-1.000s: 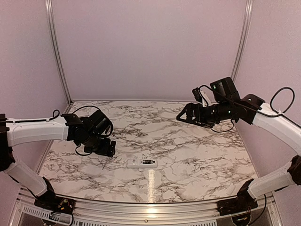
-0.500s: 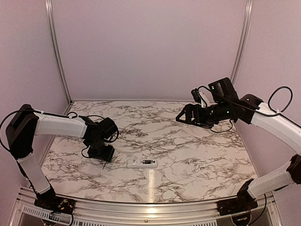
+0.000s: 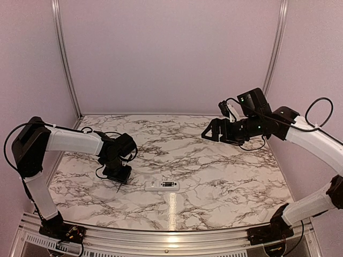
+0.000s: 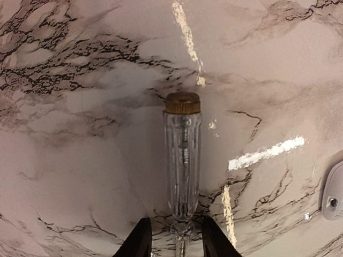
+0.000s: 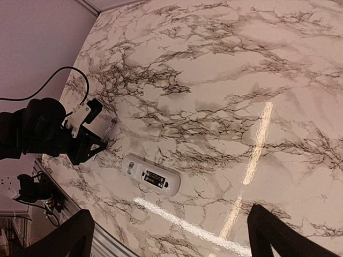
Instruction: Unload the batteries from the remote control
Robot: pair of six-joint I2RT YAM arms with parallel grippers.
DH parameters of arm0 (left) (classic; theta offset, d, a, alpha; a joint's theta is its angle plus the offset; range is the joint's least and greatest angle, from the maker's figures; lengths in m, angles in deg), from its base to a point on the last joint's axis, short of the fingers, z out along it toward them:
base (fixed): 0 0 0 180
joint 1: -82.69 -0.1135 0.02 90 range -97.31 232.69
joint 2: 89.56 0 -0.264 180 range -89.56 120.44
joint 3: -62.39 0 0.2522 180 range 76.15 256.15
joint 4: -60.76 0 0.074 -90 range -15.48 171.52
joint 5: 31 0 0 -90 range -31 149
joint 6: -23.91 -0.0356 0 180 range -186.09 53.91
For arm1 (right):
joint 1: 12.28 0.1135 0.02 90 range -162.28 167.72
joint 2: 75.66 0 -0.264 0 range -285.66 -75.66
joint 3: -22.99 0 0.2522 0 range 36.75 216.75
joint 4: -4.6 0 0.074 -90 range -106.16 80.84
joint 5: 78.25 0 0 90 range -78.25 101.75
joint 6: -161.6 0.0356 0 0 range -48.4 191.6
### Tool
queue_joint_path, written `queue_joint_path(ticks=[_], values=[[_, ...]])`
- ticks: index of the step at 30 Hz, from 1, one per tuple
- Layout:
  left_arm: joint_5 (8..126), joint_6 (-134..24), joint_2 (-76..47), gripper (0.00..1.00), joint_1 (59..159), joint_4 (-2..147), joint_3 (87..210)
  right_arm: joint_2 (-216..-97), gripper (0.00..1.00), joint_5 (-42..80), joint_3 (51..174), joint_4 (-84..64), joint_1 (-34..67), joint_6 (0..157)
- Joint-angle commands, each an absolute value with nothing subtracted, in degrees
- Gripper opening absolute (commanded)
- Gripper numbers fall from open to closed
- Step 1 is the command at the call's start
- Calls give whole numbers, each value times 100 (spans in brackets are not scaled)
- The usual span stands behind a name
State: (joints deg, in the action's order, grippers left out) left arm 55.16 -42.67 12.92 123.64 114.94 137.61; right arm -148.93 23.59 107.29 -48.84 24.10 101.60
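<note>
The white remote control [image 3: 162, 186] lies flat near the table's front middle. Its back faces up, and in the right wrist view [image 5: 150, 179] the open compartment shows the dark batteries [image 5: 155, 180] inside. Its end shows at the edge of the left wrist view [image 4: 334, 194]. My left gripper [image 3: 119, 175] is low at the table, left of the remote. Its jaws [image 4: 176, 220] straddle the neck of a clear-handled screwdriver [image 4: 183, 155] lying on the marble, with a gap on each side. My right gripper [image 3: 210, 133] is open and empty, raised over the back right [image 5: 170, 211].
The screwdriver's thin shaft [image 3: 118, 187] pokes out below the left gripper towards the front edge. A metal rail [image 3: 171, 235] runs along the table's front. Purple walls close in the back and sides. A black cable [image 5: 64, 80] loops by the left arm.
The left arm has swung, its elbow now in view at the far left. Its gripper has shifted slightly right over the screwdriver. The right arm and remote have hardly moved.
</note>
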Motion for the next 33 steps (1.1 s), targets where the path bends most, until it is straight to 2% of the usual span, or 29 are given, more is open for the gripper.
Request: queue_joint_path(ticks=[1, 5, 21, 33], values=[[5594, -4332, 1524, 29, 12330, 11348, 13863, -15053, 99, 2247, 11092, -5019, 2347, 10028], [5691, -4340, 1527, 22, 12330, 11275, 13835, -15099, 98, 2256, 11119, -5043, 2349, 9983], [6344, -4286, 1134, 12, 12330, 10672, 13345, -14930, 98, 2261, 10935, -5108, 2340, 10007], [6555, -4417, 97, 12, 12436, 10488, 13241, -14941, 99, 2500, 10899, -4882, 2339, 10092]])
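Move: The screwdriver lies on the table right between the left fingertips, its neck about at the hand point, its clear handle pointing ahead and its shaft back. The remote control lies some 15 cm to the right of this hand and about 2 cm nearer the base, its open battery bay at the right end. From the idle right hand the screwdriver is roughly 26 cm to the left, about 1 cm back and about 24 cm below. Close the left gripper on the screwdriver just under its handle, pinching the neck while the hand drifts about 3 cm to the right, towards the remote control. As you go, swing the fingertips rightward by some 15 degrees, then finish with a lift of about 2 cm, keeping the pinch. ##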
